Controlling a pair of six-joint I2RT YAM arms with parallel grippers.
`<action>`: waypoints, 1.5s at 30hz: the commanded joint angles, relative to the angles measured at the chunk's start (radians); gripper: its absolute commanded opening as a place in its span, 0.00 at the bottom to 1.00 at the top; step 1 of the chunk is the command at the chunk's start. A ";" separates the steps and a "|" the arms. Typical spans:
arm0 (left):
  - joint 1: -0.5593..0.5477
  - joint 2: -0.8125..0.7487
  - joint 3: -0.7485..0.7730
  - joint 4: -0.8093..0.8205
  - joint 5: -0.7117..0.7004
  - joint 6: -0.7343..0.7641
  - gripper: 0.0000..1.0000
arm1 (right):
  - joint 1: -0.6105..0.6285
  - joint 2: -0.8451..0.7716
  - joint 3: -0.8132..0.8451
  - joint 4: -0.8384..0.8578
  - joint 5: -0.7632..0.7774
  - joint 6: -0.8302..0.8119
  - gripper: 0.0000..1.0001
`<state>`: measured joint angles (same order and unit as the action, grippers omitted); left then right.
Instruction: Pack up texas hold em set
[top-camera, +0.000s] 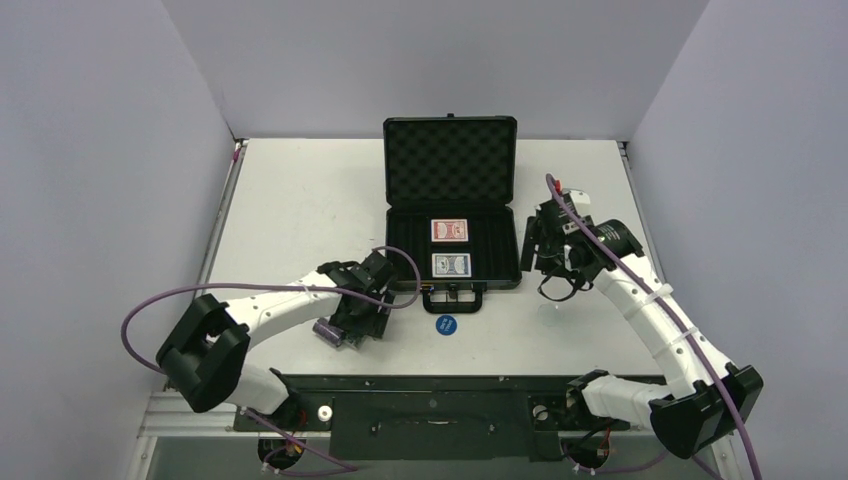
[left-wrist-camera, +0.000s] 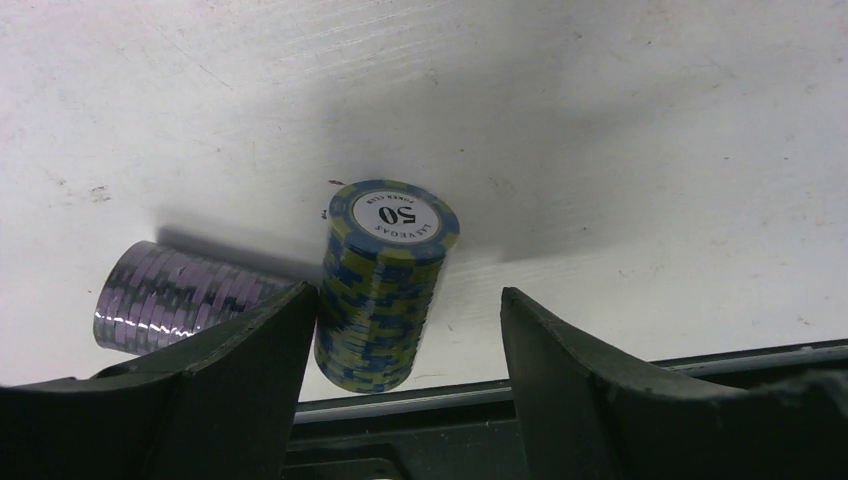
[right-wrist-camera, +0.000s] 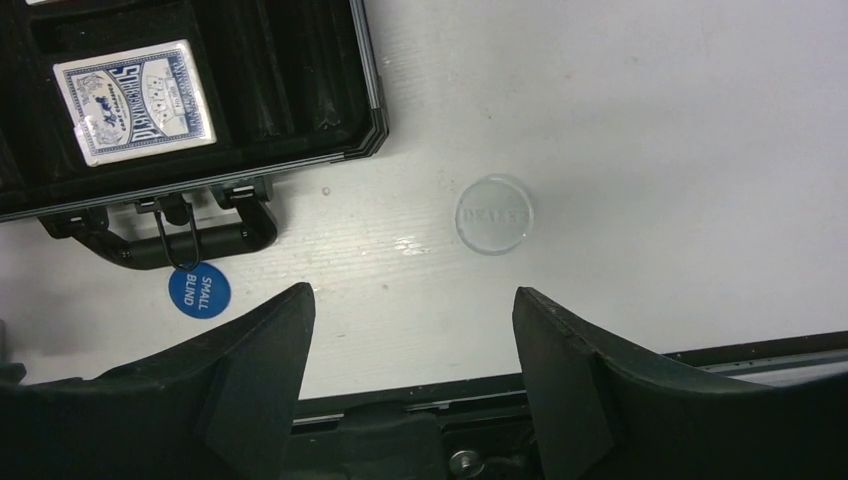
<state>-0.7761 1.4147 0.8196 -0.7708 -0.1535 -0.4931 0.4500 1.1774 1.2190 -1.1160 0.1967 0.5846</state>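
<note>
The black case (top-camera: 450, 165) lies open at the table's middle, with a red deck (top-camera: 449, 231) and a blue deck (top-camera: 450, 265) in its tray. My left gripper (left-wrist-camera: 408, 292) is open around a green and blue chip stack (left-wrist-camera: 385, 285) with a "50" face. The left finger touches the stack and the right finger stands apart from it. A purple chip stack (left-wrist-camera: 170, 295) lies on its side just to the left. My right gripper (right-wrist-camera: 412, 290) hangs open and empty over the table near a clear disc (right-wrist-camera: 494, 214). A blue "small blind" disc (right-wrist-camera: 199, 290) lies by the case handle (right-wrist-camera: 160, 240).
The table's near edge and black base rail (left-wrist-camera: 600, 365) run right in front of the chip stacks. The case's upright foam lid (top-camera: 450, 160) stands at the far side. In the top view the left gripper (top-camera: 360, 322) hides the green stack. White walls close in the table.
</note>
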 joint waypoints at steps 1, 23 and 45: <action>0.006 0.041 0.038 -0.020 0.012 -0.018 0.63 | -0.030 -0.034 -0.012 -0.006 0.004 -0.019 0.68; 0.005 0.120 0.084 0.081 0.086 -0.161 0.45 | -0.076 -0.112 -0.030 -0.047 -0.016 -0.050 0.67; -0.004 0.049 0.055 0.059 0.062 -0.217 0.01 | -0.086 -0.198 -0.088 -0.071 -0.003 -0.021 0.67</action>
<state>-0.7773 1.5196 0.8616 -0.7063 -0.0830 -0.6884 0.3717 0.9558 1.0691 -1.1896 0.1688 0.5655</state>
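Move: The green chip roll lies between the left hand's open fingers, its middle about 1 cm left of the hand point and 2 cm below. The purple chip roll lies 7 cm to this hand's left, level with it; the small blind button is about 2 cm ahead and 20 cm right, the open case some 21 cm ahead and 22 cm right. From the right hand, the green roll is roughly 41 cm left, 4 cm back and 17 cm down. Down first, about 1.5 cm, the left hand sinks over the green roll while its fingers close partway; it then shifts some 4 cm right, away from the purple roll, turning about 10 degrees counter-clockwise. Towards the end of that shift the fingers reopen, then close again to pinch the green roll by its sides. The right hand, still open and empty, eases back and right. ##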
